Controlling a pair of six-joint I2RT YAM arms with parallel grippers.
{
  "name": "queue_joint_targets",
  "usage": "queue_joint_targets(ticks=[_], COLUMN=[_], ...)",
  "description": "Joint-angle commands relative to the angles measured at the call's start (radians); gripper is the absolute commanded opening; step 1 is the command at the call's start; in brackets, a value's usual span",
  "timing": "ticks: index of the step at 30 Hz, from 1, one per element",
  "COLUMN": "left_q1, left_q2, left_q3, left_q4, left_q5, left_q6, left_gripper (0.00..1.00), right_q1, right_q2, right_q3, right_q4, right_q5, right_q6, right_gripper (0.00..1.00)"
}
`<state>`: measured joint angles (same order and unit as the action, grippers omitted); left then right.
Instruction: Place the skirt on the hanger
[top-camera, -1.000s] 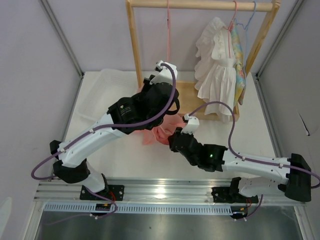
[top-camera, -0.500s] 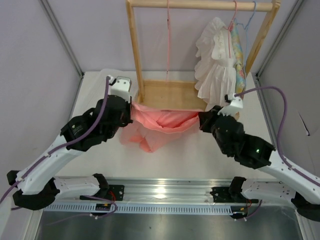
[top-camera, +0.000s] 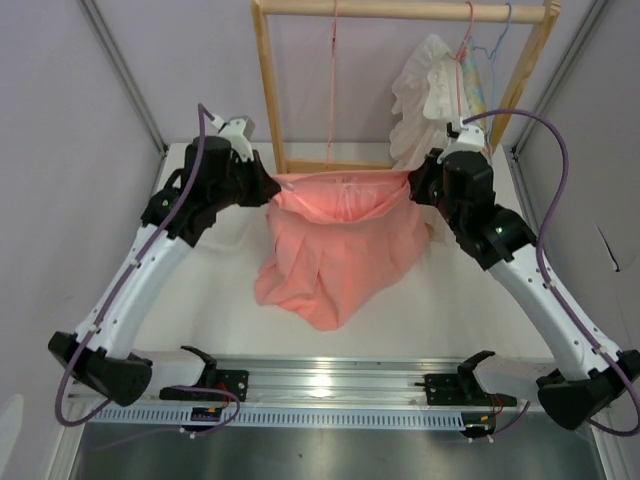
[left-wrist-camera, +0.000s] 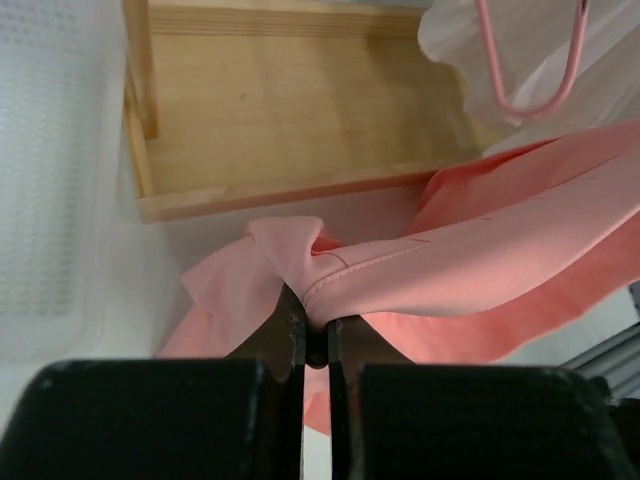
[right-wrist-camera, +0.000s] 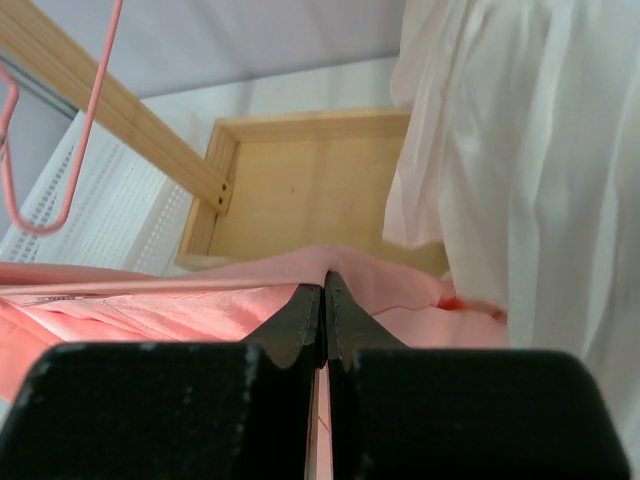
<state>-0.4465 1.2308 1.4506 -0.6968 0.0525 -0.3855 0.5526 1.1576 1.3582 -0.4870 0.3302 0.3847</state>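
Note:
The salmon-pink skirt (top-camera: 340, 240) hangs spread in the air in front of the rack, its waistband stretched between both grippers and its lower part draping toward the table. My left gripper (top-camera: 268, 186) is shut on the left end of the waistband, and the left wrist view shows the folded edge (left-wrist-camera: 480, 250) pinched at the left gripper (left-wrist-camera: 315, 320). My right gripper (top-camera: 415, 186) is shut on the right end, with the cloth (right-wrist-camera: 150, 310) clamped at the right gripper (right-wrist-camera: 324, 290). The thin pink hanger (top-camera: 332, 80) hangs bare from the rod, just above and behind the waistband. Its lower loop (left-wrist-camera: 530, 70) shows in both wrist views (right-wrist-camera: 60, 140).
The wooden rack (top-camera: 268, 90) has a wooden base tray (left-wrist-camera: 300, 100) under the hanger. At its right end hang a white ruffled garment (top-camera: 425, 90), a pastel patterned garment (top-camera: 473, 85) and a blue hanger (top-camera: 500, 40). A white perforated tray (left-wrist-camera: 40, 150) lies at the left.
The right arm rose, the left sank, and both swung apart, lifting the skirt off the table and stretching it wide before the rack. The right gripper shut on the skirt's right end.

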Motion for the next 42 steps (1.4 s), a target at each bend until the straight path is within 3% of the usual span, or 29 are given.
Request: queue_joint_targets(ticks=[1, 2, 8, 11, 15, 16, 20, 23, 26, 30, 37, 42], left_q1=[0.086, 0.092, 0.104, 0.106, 0.106, 0.104, 0.104, 0.101, 0.097, 0.06, 0.032, 0.016], left_q2=[0.08, 0.11, 0.283, 0.253, 0.087, 0.05, -0.101, -0.164, -0.235, -0.255, -0.082, 0.002], left_q3=[0.18, 0.292, 0.604, 0.587, 0.299, 0.119, -0.18, -0.468, -0.632, -0.733, -0.791, -0.831], left_q4=[0.141, 0.151, 0.131, 0.137, 0.236, 0.273, 0.287, 0.298, 0.293, 0.29, 0.382, 0.47], left_q5=[0.176, 0.184, 0.23, 0.221, 0.208, 0.208, 0.198, 0.207, 0.199, 0.168, 0.11, 0.109], left_q6=[-0.032, -0.033, -0.039, -0.026, -0.058, -0.067, -0.11, -0.164, -0.205, -0.259, -0.25, -0.253], left_gripper=[0.0, 0.0, 0.0, 0.0, 0.0, 0.0, 0.0, 0.0, 0.0, 0.0, 0.0, 0.1], right_q1=[-0.108, -0.121, -0.163, -0.161, -0.163, -0.163, -0.161, -0.161, -0.149, -0.103, -0.088, -0.095], right_q2=[0.062, 0.079, 0.154, 0.113, 0.004, -0.018, -0.174, -0.257, -0.334, -0.365, -0.236, -0.133], right_q3=[0.145, 0.177, 0.392, 0.36, 0.173, 0.129, -0.196, -0.339, -0.481, -0.577, -0.708, -0.768], right_q4=[0.102, 0.1, 0.07, 0.061, 0.051, 0.042, -0.01, -0.067, -0.145, -0.194, -0.088, 0.02], right_q5=[-0.117, -0.128, -0.138, -0.123, -0.089, -0.094, -0.111, -0.141, -0.169, -0.151, -0.149, -0.178], right_q6=[-0.092, -0.105, -0.133, -0.13, -0.081, -0.069, 0.035, 0.126, 0.198, 0.272, 0.296, 0.29], right_gripper=[0.0, 0.0, 0.0, 0.0, 0.0, 0.0, 0.0, 0.0, 0.0, 0.0, 0.0, 0.0])
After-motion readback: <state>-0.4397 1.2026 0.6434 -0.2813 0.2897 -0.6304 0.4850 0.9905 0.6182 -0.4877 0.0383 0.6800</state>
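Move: Both grippers hold the skirt's waistband. The clear tabletop it is going to lies about 8 cm back and 30 cm below the left hand, some 11 cm back, 2 cm right and 32 cm below the right. From the left hand, the rack base is about 22 cm ahead and 13 cm right, low down; the white bin 22 cm ahead, 20 cm left. From the right hand, the white dress hangs some 12 cm ahead, 5 cm right. Keep both grippers shut on the waistband and fling the skirt: bring both hands forward 5 to 7 cm and up 10 to 14 cm towards the rack, then whip them back about 16 cm and sharply down nearly 40 cm to just over the near tabletop. Tip the fingers downward some 30 degrees as they sink. ##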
